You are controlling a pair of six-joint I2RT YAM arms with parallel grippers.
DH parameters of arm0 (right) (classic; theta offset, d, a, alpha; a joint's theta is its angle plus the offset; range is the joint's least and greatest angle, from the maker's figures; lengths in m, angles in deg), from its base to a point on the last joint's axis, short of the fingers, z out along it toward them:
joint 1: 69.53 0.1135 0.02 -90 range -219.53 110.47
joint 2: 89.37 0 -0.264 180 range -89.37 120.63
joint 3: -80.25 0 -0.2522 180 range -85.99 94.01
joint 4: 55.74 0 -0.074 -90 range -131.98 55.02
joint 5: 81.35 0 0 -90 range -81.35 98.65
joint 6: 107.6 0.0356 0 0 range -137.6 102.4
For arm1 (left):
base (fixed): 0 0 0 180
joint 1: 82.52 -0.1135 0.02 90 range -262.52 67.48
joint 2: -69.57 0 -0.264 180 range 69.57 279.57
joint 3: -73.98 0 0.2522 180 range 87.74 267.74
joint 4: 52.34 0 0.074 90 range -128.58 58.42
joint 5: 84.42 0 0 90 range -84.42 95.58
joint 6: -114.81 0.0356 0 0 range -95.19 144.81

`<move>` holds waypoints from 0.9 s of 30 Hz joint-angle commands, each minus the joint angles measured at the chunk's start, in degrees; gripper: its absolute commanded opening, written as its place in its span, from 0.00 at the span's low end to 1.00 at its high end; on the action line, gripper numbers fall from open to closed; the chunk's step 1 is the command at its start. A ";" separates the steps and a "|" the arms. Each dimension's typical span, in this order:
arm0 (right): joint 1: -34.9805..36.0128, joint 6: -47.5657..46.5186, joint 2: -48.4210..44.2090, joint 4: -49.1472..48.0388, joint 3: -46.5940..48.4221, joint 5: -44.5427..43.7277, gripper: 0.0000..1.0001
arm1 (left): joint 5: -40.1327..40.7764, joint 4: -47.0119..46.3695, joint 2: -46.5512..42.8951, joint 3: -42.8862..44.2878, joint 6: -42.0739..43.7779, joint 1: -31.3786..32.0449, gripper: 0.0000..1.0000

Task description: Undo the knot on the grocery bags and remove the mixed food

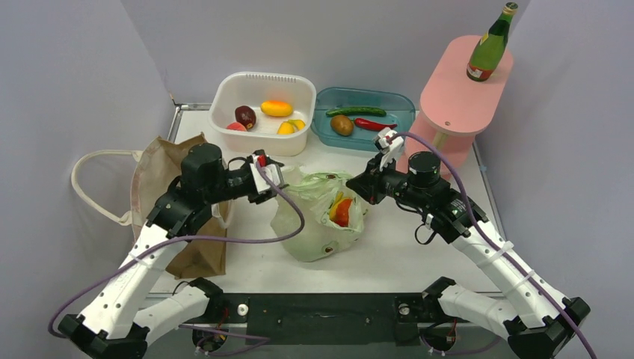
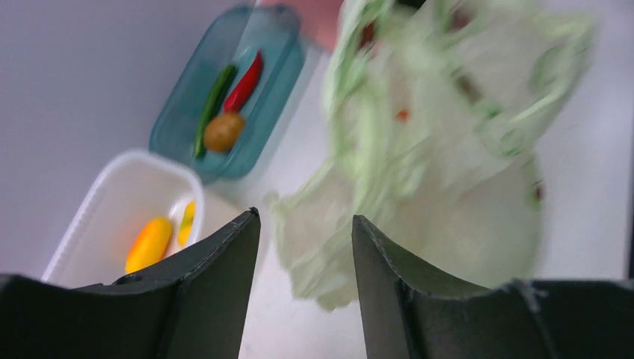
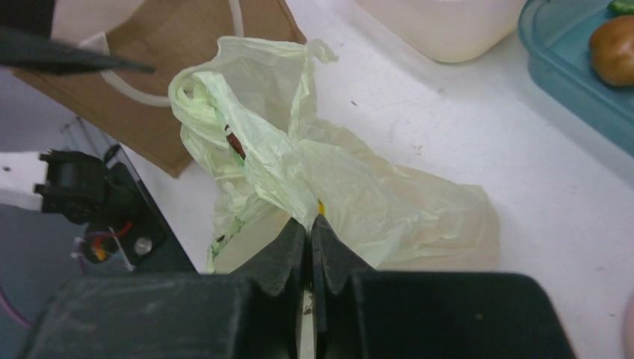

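Observation:
The pale green plastic grocery bag point(image 1: 318, 221) lies crumpled at the table's centre, with red-orange and yellow food point(image 1: 340, 211) showing through its right side. My right gripper point(image 3: 309, 221) is shut on a fold of the bag's film point(image 3: 299, 168); in the top view that gripper point(image 1: 359, 185) sits at the bag's right upper edge. My left gripper point(image 2: 305, 218) stands open at the bag's left upper edge point(image 1: 282, 177), a loose flap of the bag point(image 2: 329, 247) lying just beyond its tips. The brown paper bag point(image 1: 168, 187) with white loop handles stands upright and open at the left.
A white tub point(image 1: 224, 93) with fruit and a teal tray point(image 1: 396, 101) with chilli, cucumber and a brown round item stand at the back. A green bottle point(image 1: 490, 45) stands on a pink stand point(image 1: 456, 97) at the back right. Grey walls close both sides.

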 commanded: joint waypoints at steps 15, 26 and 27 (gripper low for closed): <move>-0.02 22.46 -0.52 -11.67 -2.16 1.77 0.00 | 19.79 -16.33 10.34 4.77 -32.10 25.74 0.50; -9.93 17.39 -8.05 1.21 -3.22 -4.75 0.00 | 14.40 -5.83 -2.27 -2.29 -27.23 17.50 0.00; -11.35 16.97 -9.05 3.25 -4.15 -5.15 0.00 | 14.03 -1.84 -5.48 -3.09 -25.20 15.81 0.00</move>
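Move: The loose rim of the plastic grocery bag lies about 12 cm to the left hand's right, 3 cm back and 2 cm lower. The mixed food inside the bag is some 17 cm right, 3 cm ahead and 20 cm below the left hand; the paper bag stands roughly 28 cm left, 2 cm ahead and 18 cm lower. The right hand already pinches the other rim; the loose rim is about 7 cm to its left, level front to back and 2 cm lower. Still pinching its rim, the right hand tilts down and rolls some 20 degrees, then pulls about 4 cm right. The open left hand swings back and right about 9 cm each way, rising slightly, then comes forward, right and down onto the loose rim, tipping down; it closes on the film and draws about 4 cm left, away from the right hand. ##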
